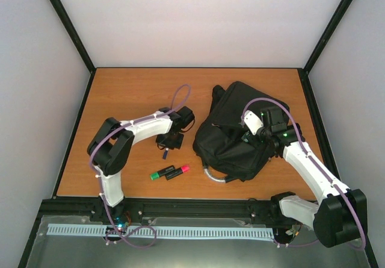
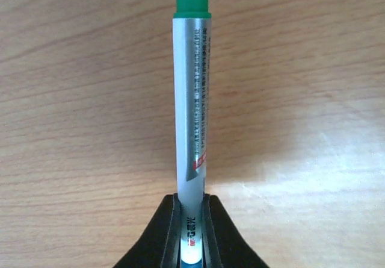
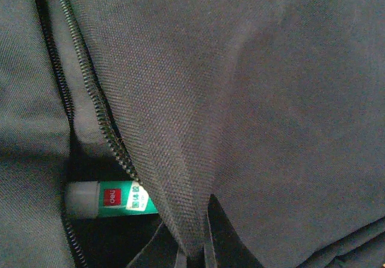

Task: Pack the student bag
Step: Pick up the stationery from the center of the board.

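Note:
The student bag, a large black backpack, lies on the right half of the wooden table, its grey loop handle toward the near edge. My right gripper is shut on a fold of the bag's fabric beside the open zip. A green-and-white glue stick lies inside the opening. My left gripper is shut on a silver pen with a green cap, held just over the table left of the bag.
A green highlighter and a pink highlighter lie side by side on the table, nearer the front edge than the left gripper. Black frame posts and white walls enclose the table.

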Available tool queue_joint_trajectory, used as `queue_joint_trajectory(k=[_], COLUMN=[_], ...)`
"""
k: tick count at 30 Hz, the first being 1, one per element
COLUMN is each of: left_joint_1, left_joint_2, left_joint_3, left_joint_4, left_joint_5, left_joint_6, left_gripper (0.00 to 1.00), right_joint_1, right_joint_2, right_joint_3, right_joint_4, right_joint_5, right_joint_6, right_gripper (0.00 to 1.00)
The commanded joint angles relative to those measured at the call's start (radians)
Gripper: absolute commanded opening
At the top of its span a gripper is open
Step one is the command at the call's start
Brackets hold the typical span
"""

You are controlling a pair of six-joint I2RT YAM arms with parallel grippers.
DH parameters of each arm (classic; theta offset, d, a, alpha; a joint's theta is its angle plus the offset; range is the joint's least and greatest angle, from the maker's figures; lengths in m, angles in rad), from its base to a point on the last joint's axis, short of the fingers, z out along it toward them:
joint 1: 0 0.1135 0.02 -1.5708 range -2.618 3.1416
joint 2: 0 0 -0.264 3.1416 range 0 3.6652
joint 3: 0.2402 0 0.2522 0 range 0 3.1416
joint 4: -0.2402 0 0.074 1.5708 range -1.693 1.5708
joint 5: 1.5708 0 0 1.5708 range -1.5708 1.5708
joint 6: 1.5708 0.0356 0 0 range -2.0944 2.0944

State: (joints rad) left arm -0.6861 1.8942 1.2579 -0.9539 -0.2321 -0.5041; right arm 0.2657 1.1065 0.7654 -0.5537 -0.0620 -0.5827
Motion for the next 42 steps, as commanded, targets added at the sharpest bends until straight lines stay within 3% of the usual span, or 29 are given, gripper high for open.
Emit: queue_joint_trajectory(k=[1, 6, 11, 18, 29, 38, 42], left_joint_1=[0.007, -0.013, -0.117, -0.236, -0.252, -0.258, -0.280], left_joint_2=[-0.139, -0.334, -0.381, -0.243, 0.003, 0.172, 0.200], left_joint_3=[0.018, -0.001, 0.023, 0.117, 0.259, 0.426, 0.461], left_joint_4=[-0.004, 0.117, 0.241, 0.378, 0.507, 0.432, 0.404], left_joint_5=[0.008, 0.189, 0.354, 0.519, 0.624, 0.600, 0.596], left_joint_6=[0.008, 0.089, 0.081, 0.059, -0.016, -0.032, -0.029], left_gripper=[0.01, 0.01, 0.01, 0.01, 0.01, 0.01, 0.01], right_joint_1=[0.005, 0.005, 0.006, 0.006, 0.006, 0.005, 0.004], right_joint_2=[0.002, -0.016, -0.008, 0.001, -0.098, -0.170, -0.163], right_joint_3=[0.014, 0.024, 0.087, 0.145, 0.082, -0.025, -0.033], right_joint_4=[0.015, 0.024, -0.018, -0.052, -0.028, 0.025, 0.050], right_joint_5=[-0.039, -0.008, 0.019, 0.062, -0.026, -0.047, 0.017], right_joint_6=[0.000, -0.015, -0.033, -0.018, -0.008, -0.037, -0.021], right_gripper=[0.03, 0.03, 0.03, 0.03, 0.03, 0.03, 0.03])
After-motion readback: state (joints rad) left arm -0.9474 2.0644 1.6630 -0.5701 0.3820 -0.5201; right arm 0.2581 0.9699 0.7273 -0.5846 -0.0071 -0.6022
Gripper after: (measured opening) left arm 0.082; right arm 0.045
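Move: Some 30 cm to the right of the left hand, about level with it fore and aft and roughly 7 cm higher, lies the backpack's opening. The green-capped marker is about 9 cm back and 2 cm left of the left hand, the pink-capped marker 9 cm back and 4 cm right, both just below it. From the right hand, which pinches the bag's flap, the opening is about 5 cm left, 2 cm back and 3 cm below. Keeping the silver pen pinched near its blue end, the left hand whisks it up about 14 cm, swings nearly 30 cm right to the backpack's opening and sinks some 6 cm, its fingers tilting about 50 degrees from straight down towards the right. The right hand keeps its pinch on the flap, raising it a couple of centimetres, then easing slightly back and right. ##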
